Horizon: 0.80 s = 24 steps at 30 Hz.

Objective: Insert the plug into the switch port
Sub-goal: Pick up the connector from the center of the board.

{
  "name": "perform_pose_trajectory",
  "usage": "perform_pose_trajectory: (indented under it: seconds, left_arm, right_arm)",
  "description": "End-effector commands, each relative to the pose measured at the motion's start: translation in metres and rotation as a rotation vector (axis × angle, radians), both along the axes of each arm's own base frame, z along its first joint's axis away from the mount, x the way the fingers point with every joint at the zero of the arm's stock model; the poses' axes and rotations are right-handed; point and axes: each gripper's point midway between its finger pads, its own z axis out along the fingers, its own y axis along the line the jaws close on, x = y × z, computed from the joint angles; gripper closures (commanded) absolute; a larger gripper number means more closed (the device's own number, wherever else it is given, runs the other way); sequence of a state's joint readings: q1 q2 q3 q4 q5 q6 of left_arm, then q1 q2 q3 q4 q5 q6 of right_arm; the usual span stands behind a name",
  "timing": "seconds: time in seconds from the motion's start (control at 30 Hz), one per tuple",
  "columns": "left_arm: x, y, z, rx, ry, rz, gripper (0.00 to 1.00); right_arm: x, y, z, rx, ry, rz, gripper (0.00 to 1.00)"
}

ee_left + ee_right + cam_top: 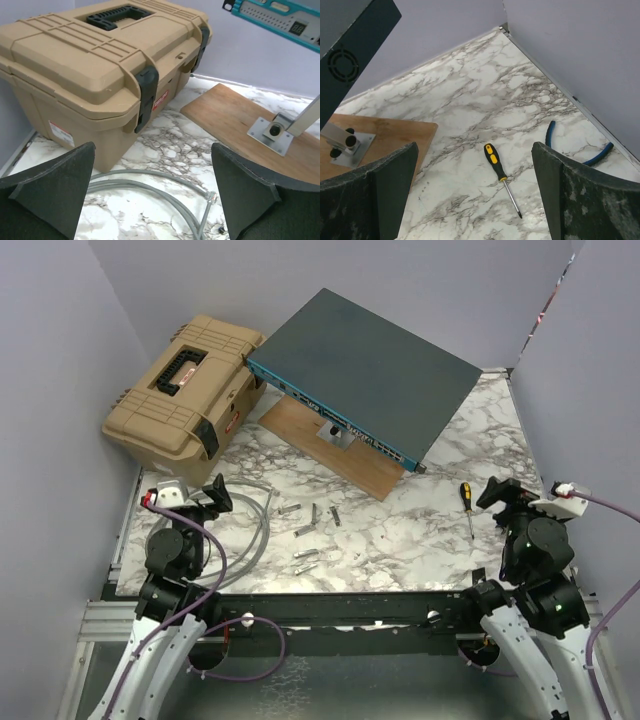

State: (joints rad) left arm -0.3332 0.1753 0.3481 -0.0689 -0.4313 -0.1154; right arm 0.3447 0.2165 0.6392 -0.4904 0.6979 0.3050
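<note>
The switch point(370, 365) is a flat dark grey-teal box raised at a tilt on a stand at the back, its blue socket face point(335, 423) turned toward the front left. That face also shows at the top right of the left wrist view point(280, 17), and a dark corner of the switch shows in the right wrist view point(350, 35). A grey cable point(262, 525) lies coiled at the front left, with its clear plug point(212, 198) on the marble. My left gripper point(215, 495) point(152, 147) is open and empty above the coil. My right gripper point(497, 495) point(475, 146) is open and empty at the right.
A tan toolbox point(185, 385) stands at the back left. A wooden board point(330, 445) with a metal stand foot point(271, 132) lies under the switch. A yellow-black screwdriver point(467, 508) point(501, 176) lies at the right, several small metal parts point(312, 530) at mid-front, and a pair of blue-handled pliers point(580, 150) by the right wall.
</note>
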Motion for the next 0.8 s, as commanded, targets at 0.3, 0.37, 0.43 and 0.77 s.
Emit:
perform_pose_trajectory:
  seconds: [0.3,0.37,0.43,0.77]
  left_arm:
    - [-0.005,-0.02,0.011,-0.023,-0.022,-0.076,0.01]
    - [-0.004,-0.023,0.01,-0.021,-0.014,-0.09,0.01]
    - [-0.003,-0.026,0.011,-0.021,-0.007,-0.102,0.01]
    - [0.007,-0.042,0.022,-0.064,0.076,-0.147,0.01]
  right_arm:
    - [0.012,0.002,0.0,-0.037,0.113,-0.019,0.0]
    - [0.016,0.006,0.0,-0.039,0.139,-0.002,0.0]
    - [0.022,0.013,0.001,-0.038,0.162,0.028,0.0]
    - [0.048,0.046,0.005,-0.01,0.38,0.135,0.0]
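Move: The connector group lies on the table some 19 cm to the left hand's right, 2 cm back and about 23 cm below. The gray cable coil is nearly underneath, roughly 4 cm back and 1 cm left; the wooden board is about 19 cm ahead and 25 cm right. From the right hand, the connectors are about 41 cm left, level fore and aft; the screwdriver is 5 cm ahead and 2 cm left, the pliers 4 cm ahead and 7 cm right, all some 26 cm below. Rightward at mid-height, the left hand drifts about 3 cm towards the connectors, turning slightly clockwise and lifting about a centimetre at the end. The right hand goes forward and left over the screwdriver, some 5 cm out and 3 cm across, first dipping a little, then rising, while its fingers tip down about 15 degrees. Both grippers stay wide open and touch nothing. ##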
